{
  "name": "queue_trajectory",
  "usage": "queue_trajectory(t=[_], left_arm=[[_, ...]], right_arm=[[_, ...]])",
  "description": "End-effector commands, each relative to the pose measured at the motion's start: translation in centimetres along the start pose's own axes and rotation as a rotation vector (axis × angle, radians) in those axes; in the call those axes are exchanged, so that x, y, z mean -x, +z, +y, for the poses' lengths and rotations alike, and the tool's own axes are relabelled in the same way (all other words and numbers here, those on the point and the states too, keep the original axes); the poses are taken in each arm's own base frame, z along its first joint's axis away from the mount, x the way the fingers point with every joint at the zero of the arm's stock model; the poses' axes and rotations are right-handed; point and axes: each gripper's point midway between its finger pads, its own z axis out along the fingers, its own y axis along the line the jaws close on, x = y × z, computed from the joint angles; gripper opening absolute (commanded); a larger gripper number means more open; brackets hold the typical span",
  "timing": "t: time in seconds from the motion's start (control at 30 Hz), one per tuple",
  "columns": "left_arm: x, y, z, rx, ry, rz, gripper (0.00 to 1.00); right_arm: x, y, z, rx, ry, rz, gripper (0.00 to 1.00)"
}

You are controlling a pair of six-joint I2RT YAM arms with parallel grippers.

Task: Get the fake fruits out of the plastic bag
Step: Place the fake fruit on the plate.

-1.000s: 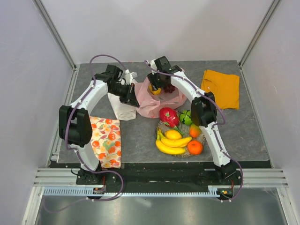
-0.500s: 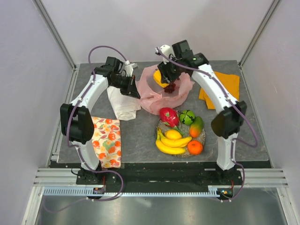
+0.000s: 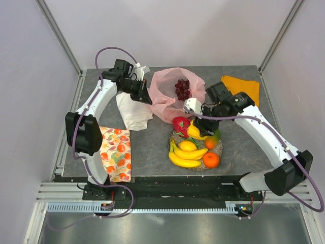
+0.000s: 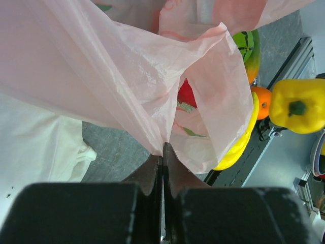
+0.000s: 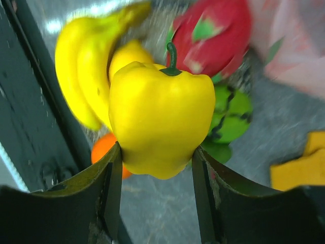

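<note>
My left gripper (image 3: 144, 96) is shut on the rim of the pink plastic bag (image 3: 170, 96), the film pinched between its jaws (image 4: 163, 148). Dark purple grapes (image 3: 181, 89) lie inside the bag's open mouth. My right gripper (image 3: 195, 130) is shut on a yellow pepper-shaped fruit (image 5: 160, 114), held just above the fruits on the dish. There lie a banana bunch (image 3: 184, 158), a small yellow fruit (image 3: 188, 146), an orange (image 3: 211, 159), a pink dragon fruit (image 3: 180, 123) and a mango (image 3: 214, 139). A green round fruit (image 5: 231, 118) shows behind the held fruit.
The glittery dish (image 3: 221, 149) sits front centre. A white cloth (image 3: 133, 113) lies left of the bag, a fruit-patterned cloth (image 3: 116, 154) at the front left, and an orange cloth (image 3: 245, 87) at the back right. The table's front rail (image 3: 172, 179) runs close below the dish.
My right gripper lifted the yellow fruit out of the bag and carried it forward over the dish. The left gripper kept its hold on the bag's rim, and the bag's mouth now stands open.
</note>
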Motion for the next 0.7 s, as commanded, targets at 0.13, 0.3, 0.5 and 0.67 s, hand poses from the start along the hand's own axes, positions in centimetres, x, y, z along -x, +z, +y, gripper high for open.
queue_trajectory(t=[0.13,0.3,0.5,0.67], left_arm=[[1.6,-1.7,-1.1,0.009,0.081,-0.064,0.02],[1.2,-2.2,-1.4,0.02,0.09,-0.069,0.02],[0.6,-2.6,-1.6,0.033,0.103,-0.066,0.02],[0.4,-2.9,-2.0,0.025,0.116,-0.07,0.02]], right_arm=[[-6.9,1.0,0.9,-0.048,-0.113,0.155,0.0],[-6.8,2.4,-0.2,-0.082,-0.111,0.142,0.0],[-6.4,3.8,-1.0,-0.087,-0.108,0.119,0.24],[-4.9,2.6,1.1,0.028,-0.176,0.077,0.64]])
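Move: The right hand holds the yellow pepper above the plate, whose middle lies about 1 cm to its left, level fore-and-aft and some 16 cm below. Around 14 cm below are the lemon, 5 cm left and 1 cm back; the watermelon, 8 cm ahead and 2 cm right; the mango, 3 cm ahead and 7 cm right; and the orange, 7 cm back and 6 cm right. From the left hand, the plate is about 14 cm back, 20 cm right and 14 cm down. The right hand lowers the gripped yellow pepper about 7 cm towards the plate, shifting some 4 cm right. ##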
